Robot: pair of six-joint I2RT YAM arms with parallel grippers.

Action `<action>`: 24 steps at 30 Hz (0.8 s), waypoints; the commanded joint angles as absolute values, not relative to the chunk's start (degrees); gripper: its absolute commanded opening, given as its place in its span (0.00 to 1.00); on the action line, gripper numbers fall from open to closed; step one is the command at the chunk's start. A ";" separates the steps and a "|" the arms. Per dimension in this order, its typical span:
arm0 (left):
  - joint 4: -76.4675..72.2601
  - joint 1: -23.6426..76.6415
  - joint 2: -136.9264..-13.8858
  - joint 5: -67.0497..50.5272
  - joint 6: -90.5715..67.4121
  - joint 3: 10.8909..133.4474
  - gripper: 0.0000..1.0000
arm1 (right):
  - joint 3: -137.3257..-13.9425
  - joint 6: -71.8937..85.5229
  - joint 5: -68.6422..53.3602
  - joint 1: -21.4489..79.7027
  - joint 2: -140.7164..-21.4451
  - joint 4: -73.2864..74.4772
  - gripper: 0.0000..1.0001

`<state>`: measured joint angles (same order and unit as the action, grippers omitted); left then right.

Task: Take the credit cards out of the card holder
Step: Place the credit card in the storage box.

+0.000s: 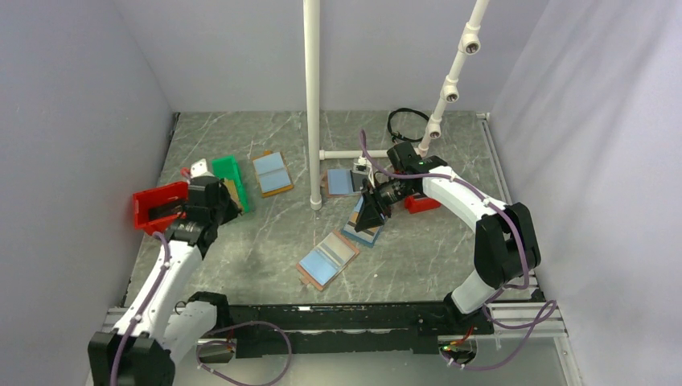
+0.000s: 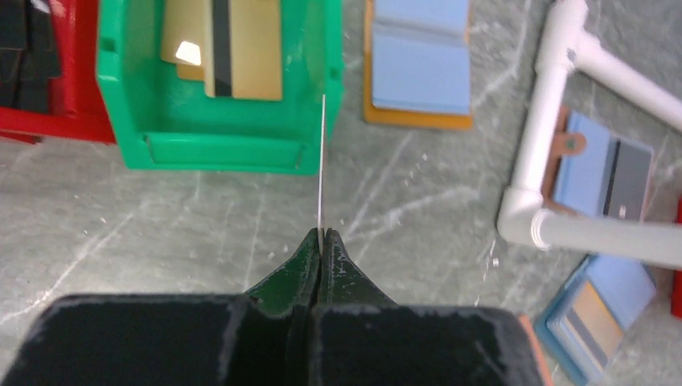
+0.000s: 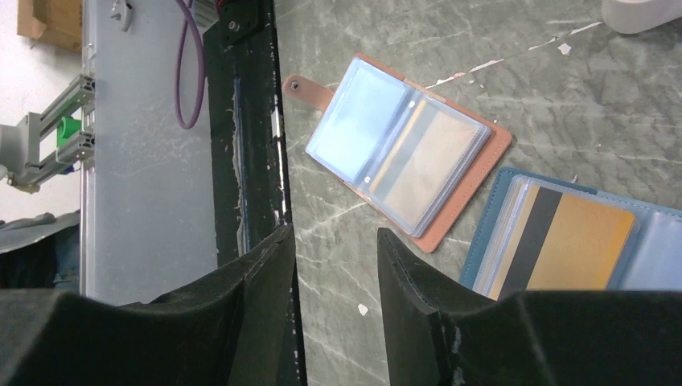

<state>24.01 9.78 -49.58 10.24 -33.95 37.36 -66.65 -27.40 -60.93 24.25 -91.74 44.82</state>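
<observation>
The card holder [image 2: 567,143], brown-rimmed and light blue inside, lies open to the right of the white pipe [image 2: 537,137] and has a dark grey credit card [image 2: 629,182] in one half. In the top view this card holder [image 1: 341,182] is mid-table. My left gripper [image 2: 323,234] is shut on a thin card [image 2: 322,161] seen edge-on, its faces hidden, beside the green bin [image 2: 217,146]. In the top view the left gripper [image 1: 223,201] hangs at the far left. My right gripper [image 3: 334,241] is open and empty above the navy holder [image 3: 490,233].
The green bin holds gold cards [image 2: 241,48], and a red bin [image 1: 157,205] stands to its left. A tan holder with both halves blue [image 1: 272,172] lies nearby. A brown-rimmed holder [image 3: 402,153] lies at the front. A white pipe frame [image 1: 313,104] rises mid-table.
</observation>
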 commanded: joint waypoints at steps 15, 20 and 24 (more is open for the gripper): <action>7.71 -11.80 -69.87 -7.00 -33.60 45.49 0.00 | -66.58 -27.95 -62.31 24.26 -89.08 43.68 0.45; 5.09 -13.78 -74.03 -9.55 -35.03 46.27 0.00 | -66.53 -28.04 -62.42 24.26 -89.16 43.77 0.45; 4.82 -14.83 -77.73 -10.82 -35.94 48.19 0.00 | -66.53 -28.03 -62.58 24.26 -89.17 43.81 0.45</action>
<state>8.38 -13.78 -75.18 -7.77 -34.33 44.31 -66.65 -27.40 -61.01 24.25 -91.68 44.73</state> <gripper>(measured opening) 0.011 0.447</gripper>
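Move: The left hand, a card pinched edge-on in its fingers, has the green storage box's middle about 12 cm ahead, 8 cm to its left and 11 cm below. The red box beside it is some 6 cm ahead and 27 cm left of the hand; the orange card holder is about 17 cm ahead and 10 cm right. From the idle right hand the green box lies roughly 49 cm left and 15 cm ahead. Still pinching the card between shut fingers, the left hand carries it forward and left in about equal parts, some 11 cm in all, from short of the green box to over the gold cards inside. It slows and sinks about 3 cm, mostly late on, while the wrist rolls its left side down some 10 degrees and swings slightly counter-clockwise. ##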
